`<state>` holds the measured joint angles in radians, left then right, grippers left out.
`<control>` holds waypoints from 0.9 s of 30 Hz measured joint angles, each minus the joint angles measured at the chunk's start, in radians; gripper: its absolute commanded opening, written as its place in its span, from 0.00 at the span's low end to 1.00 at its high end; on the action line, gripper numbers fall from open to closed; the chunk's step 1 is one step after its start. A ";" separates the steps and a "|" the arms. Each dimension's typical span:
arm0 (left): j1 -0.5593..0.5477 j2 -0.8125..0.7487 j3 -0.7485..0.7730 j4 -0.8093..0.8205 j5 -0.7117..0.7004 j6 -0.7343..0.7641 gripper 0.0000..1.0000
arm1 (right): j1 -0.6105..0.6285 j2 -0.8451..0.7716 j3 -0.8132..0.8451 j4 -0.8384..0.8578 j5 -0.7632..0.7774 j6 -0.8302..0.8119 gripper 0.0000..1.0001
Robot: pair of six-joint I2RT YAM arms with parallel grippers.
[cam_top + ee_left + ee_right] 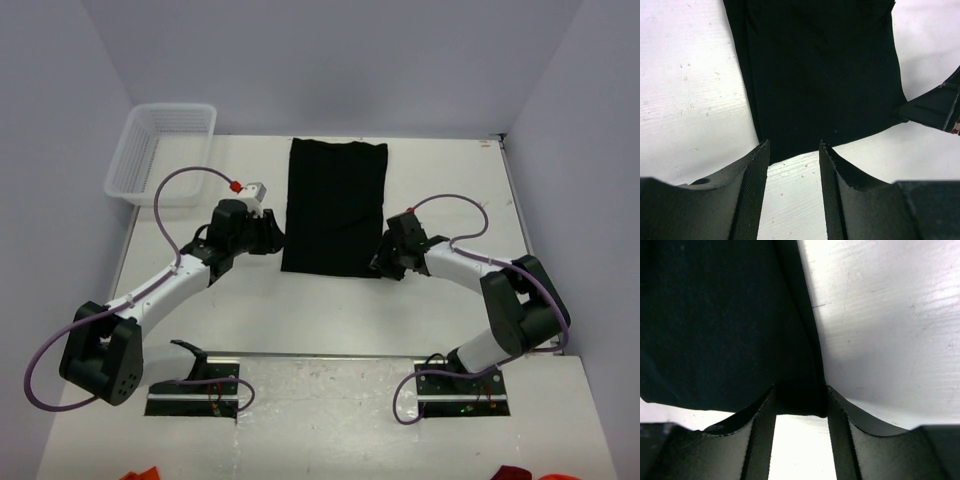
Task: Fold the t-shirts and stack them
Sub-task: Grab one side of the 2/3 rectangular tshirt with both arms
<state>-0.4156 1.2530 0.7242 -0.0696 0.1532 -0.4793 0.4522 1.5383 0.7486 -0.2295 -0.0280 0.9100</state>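
One black t-shirt (335, 205) lies flat on the white table, folded into a long upright rectangle. My left gripper (272, 232) sits at its near-left corner. In the left wrist view the shirt (820, 75) ends just at the tips of the left gripper (792, 145), which is open with bare table between its fingers. My right gripper (383, 262) is at the near-right corner. In the right wrist view the shirt (715, 325) has its corner lying between the tips of the right gripper (800, 387), whose jaws stand apart on either side of the cloth.
A white mesh basket (160, 150) stands at the far left corner of the table. Grey walls close in the back and sides. The right arm's finger (935, 107) shows at the right edge of the left wrist view.
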 measured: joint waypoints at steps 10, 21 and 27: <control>0.000 0.022 -0.003 -0.042 -0.041 -0.036 0.48 | 0.036 -0.010 -0.024 -0.002 0.020 0.049 0.07; -0.008 0.105 -0.003 -0.135 -0.100 -0.087 0.62 | 0.045 -0.014 -0.035 -0.002 0.035 0.077 0.00; -0.011 0.105 -0.020 -0.138 -0.105 -0.087 0.68 | 0.045 -0.014 -0.035 -0.002 0.037 0.077 0.00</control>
<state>-0.4271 1.3582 0.7044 -0.2077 0.0479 -0.5667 0.4973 1.5242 0.7136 -0.2314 0.0093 0.9874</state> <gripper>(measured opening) 0.677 0.011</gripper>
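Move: The t-shirt lies folded to a long rectangle. Its near right corner is almost in my right fingers, about 1 cm back and 1 cm down, straight in line sideways; the near left corner is some 20 cm to the left of that hand and 1 cm farther out. From my left hand, that near left corner sits about 12 cm below, 2 cm back and 1 cm left, with the shirt's middle some 13 cm ahead and 11 cm right. My right hand, its open fingers already astride the near right corner, eases about 1.5 cm back and slightly down, then shuts and pinches the cloth, holding there. Meanwhile I lower my left hand about 6.5 cm towards the near left corner, drifting back and left a couple of centimetres each, tipping the fingers some 15 degrees steeper, turning slightly counter-clockwise and opening them wider, still above the cloth. ##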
